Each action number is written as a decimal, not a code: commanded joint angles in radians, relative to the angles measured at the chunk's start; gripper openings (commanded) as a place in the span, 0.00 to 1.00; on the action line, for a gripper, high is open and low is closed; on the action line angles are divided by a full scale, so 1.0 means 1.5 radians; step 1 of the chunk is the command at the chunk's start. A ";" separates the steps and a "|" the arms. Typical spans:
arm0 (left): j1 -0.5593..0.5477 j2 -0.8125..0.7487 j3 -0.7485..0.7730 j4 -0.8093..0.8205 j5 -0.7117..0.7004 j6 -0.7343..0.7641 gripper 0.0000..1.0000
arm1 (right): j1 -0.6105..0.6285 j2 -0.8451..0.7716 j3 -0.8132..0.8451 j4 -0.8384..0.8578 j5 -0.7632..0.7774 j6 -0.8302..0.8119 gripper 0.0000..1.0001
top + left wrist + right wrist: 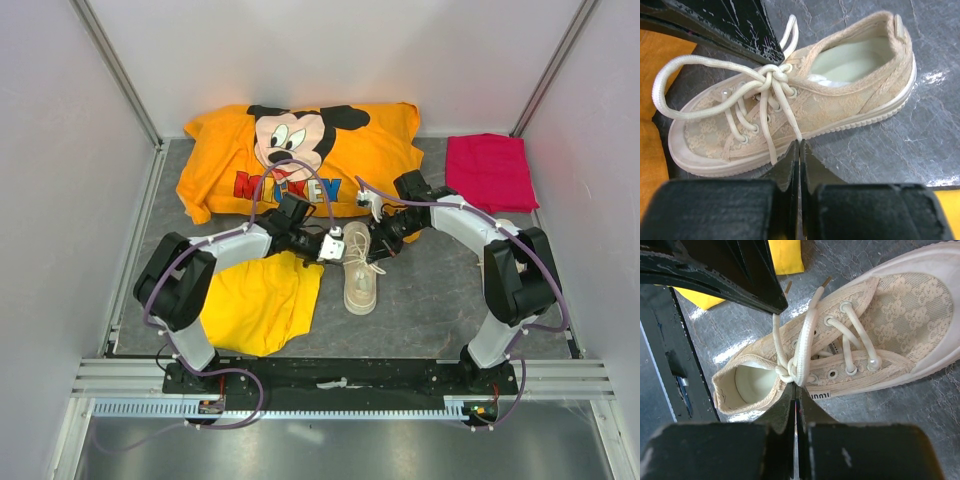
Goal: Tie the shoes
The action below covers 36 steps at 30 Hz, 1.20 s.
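One cream-beige sneaker (361,288) lies on the grey table between my arms, toe toward the far edge. I cannot make out a second shoe. Its white laces form a knot (774,75) with a big loop (660,95) over the toe. My left gripper (338,247) is on the shoe's left, jaws shut (799,142) on a lace strand coming down from the knot. My right gripper (378,238) is on the shoe's right, jaws shut (795,386) on the lace right at the knot (787,372). The shoe (905,315) lies flat and the heel opening is empty.
An orange Mickey shirt (300,150) lies at the back. Yellow shorts (260,300) lie left of the shoe, under the left arm. A folded magenta cloth (490,170) sits back right. White walls enclose the table, and a metal rail (330,375) runs along the near edge.
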State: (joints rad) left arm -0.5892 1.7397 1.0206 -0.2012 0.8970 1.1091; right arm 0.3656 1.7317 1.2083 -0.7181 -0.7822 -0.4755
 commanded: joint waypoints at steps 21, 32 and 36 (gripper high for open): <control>0.065 -0.103 -0.045 -0.066 0.018 0.059 0.52 | -0.006 -0.046 -0.004 0.002 -0.010 -0.005 0.37; 0.058 -0.085 -0.005 0.205 0.040 -0.499 0.69 | -0.036 -0.064 -0.044 -0.006 -0.012 -0.031 0.62; 0.052 -0.060 -0.016 0.280 0.010 -0.636 0.69 | -0.037 -0.052 -0.051 -0.003 -0.008 -0.032 0.59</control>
State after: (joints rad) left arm -0.4999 1.6073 0.9817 0.0360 0.9234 0.5114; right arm 0.3077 1.6447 1.1458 -0.7277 -0.7700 -0.4992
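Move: The knot of the bow, over the shoe's laces, is roughly 5 cm to the right of the left hand, 2 cm farther out and about level; that hand already pinches one lace end. From it, the loop on the toe side stands about 5 cm ahead, 3 cm right and a little above, and the heel opening lies some 4 cm back, 5 cm right and 3 cm lower. The right hand, shut on the other loop, has the knot about 2 cm to its left and just below. The pinched lace end is drawn about 5 cm to the left, nearly level and away from the knot, while the right hand stays put with its grip on the other loop. Both grippers then open and let go; the left rises some 7 cm, easing back right and a little forward as its wrist turns roughly 25 degrees, and the right backs 2 to 3 cm rightward off the loop. ##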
